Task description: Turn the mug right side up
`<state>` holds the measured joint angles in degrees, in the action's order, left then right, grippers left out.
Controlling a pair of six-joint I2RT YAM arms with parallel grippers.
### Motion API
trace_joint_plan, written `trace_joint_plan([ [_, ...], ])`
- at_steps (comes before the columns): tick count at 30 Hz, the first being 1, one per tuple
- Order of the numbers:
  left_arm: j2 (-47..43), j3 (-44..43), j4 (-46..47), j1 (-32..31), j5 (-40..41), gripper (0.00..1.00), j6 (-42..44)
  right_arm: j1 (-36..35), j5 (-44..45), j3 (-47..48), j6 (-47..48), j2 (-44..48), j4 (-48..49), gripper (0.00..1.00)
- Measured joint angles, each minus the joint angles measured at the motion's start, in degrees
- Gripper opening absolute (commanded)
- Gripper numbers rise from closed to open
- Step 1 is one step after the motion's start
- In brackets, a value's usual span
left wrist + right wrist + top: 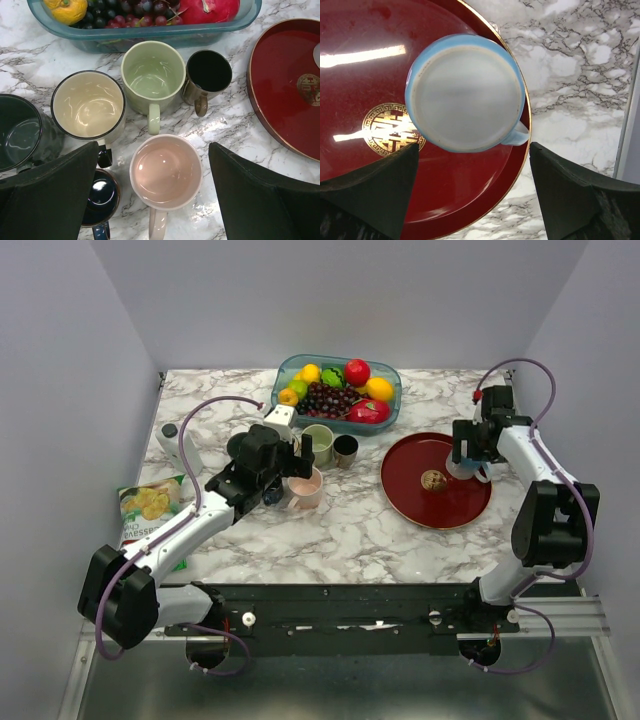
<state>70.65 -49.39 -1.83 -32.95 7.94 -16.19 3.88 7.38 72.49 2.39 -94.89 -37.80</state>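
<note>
A light blue mug (465, 92) stands upside down near the right rim of a red plate (460, 190), its flat pale base facing up and its handle (519, 136) pointing lower right. My right gripper (474, 150) hovers over it, open, its fingers on either side and apart from the mug. From the top view the mug (466, 472) is partly hidden under the right gripper (468, 455). My left gripper (153, 147) is open above a pink mug (166, 171), holding nothing.
Upright mugs cluster mid-table: green (152, 70), cream (87, 104), dark brown (209, 70), dark green (17, 130), navy (102, 197). A glass fruit bowl (392, 390) stands behind them. A chips bag (150, 505) lies at the left edge.
</note>
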Motion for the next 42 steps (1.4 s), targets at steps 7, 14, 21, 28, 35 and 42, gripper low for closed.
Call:
trace_joint_plan([
  [7, 0.00, 0.22, 0.31, 0.63, -0.59, 0.99, -0.37, 0.00, -2.86, -1.57, 2.25, -0.33, 2.38, 0.98],
  [14, -0.46, 2.29, 0.44, 1.03, -0.96, 0.99, -0.79, 0.37, -7.02, -2.16, 2.14, -0.44, 2.56, 0.92],
  [21, -1.31, 2.93, 0.46, 1.36, -0.98, 0.99, -0.87, 0.42, -9.77, -2.58, -2.21, -0.74, 2.29, 0.68],
  [28, -1.33, 2.95, 0.46, 1.40, -1.09, 0.99, -0.98, 0.31, -9.92, -4.63, -5.99, -0.74, 2.58, 0.41],
  [35, -1.33, 2.95, 0.46, 1.51, -1.09, 0.99, -1.01, -0.20, -9.73, -4.63, -7.54, -0.74, 3.52, 0.39],
  [42, -1.33, 2.95, 0.44, 1.77, -1.09, 0.99, -1.01, -1.07, -8.13, -4.63, -8.02, -1.01, 3.93, 0.41],
])
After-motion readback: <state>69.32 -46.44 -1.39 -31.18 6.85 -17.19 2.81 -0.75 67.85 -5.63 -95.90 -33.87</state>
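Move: The upside-down light-blue mug stands about 5 cm ahead of the right hand, 1 cm to its left and some 4 cm lower. Its handle sticks out to the right and back, 2 cm ahead of the hand and 4 cm to its right. The tray emblem lies level with the hand, some 8 cm left and 8 cm below. From the left hand the mug is roughly 45 cm right, 8 cm ahead and 13 cm lower. Right hand goes 4 cm left, sinks about 3 cm and half closes its fingers around the mug's handle. ##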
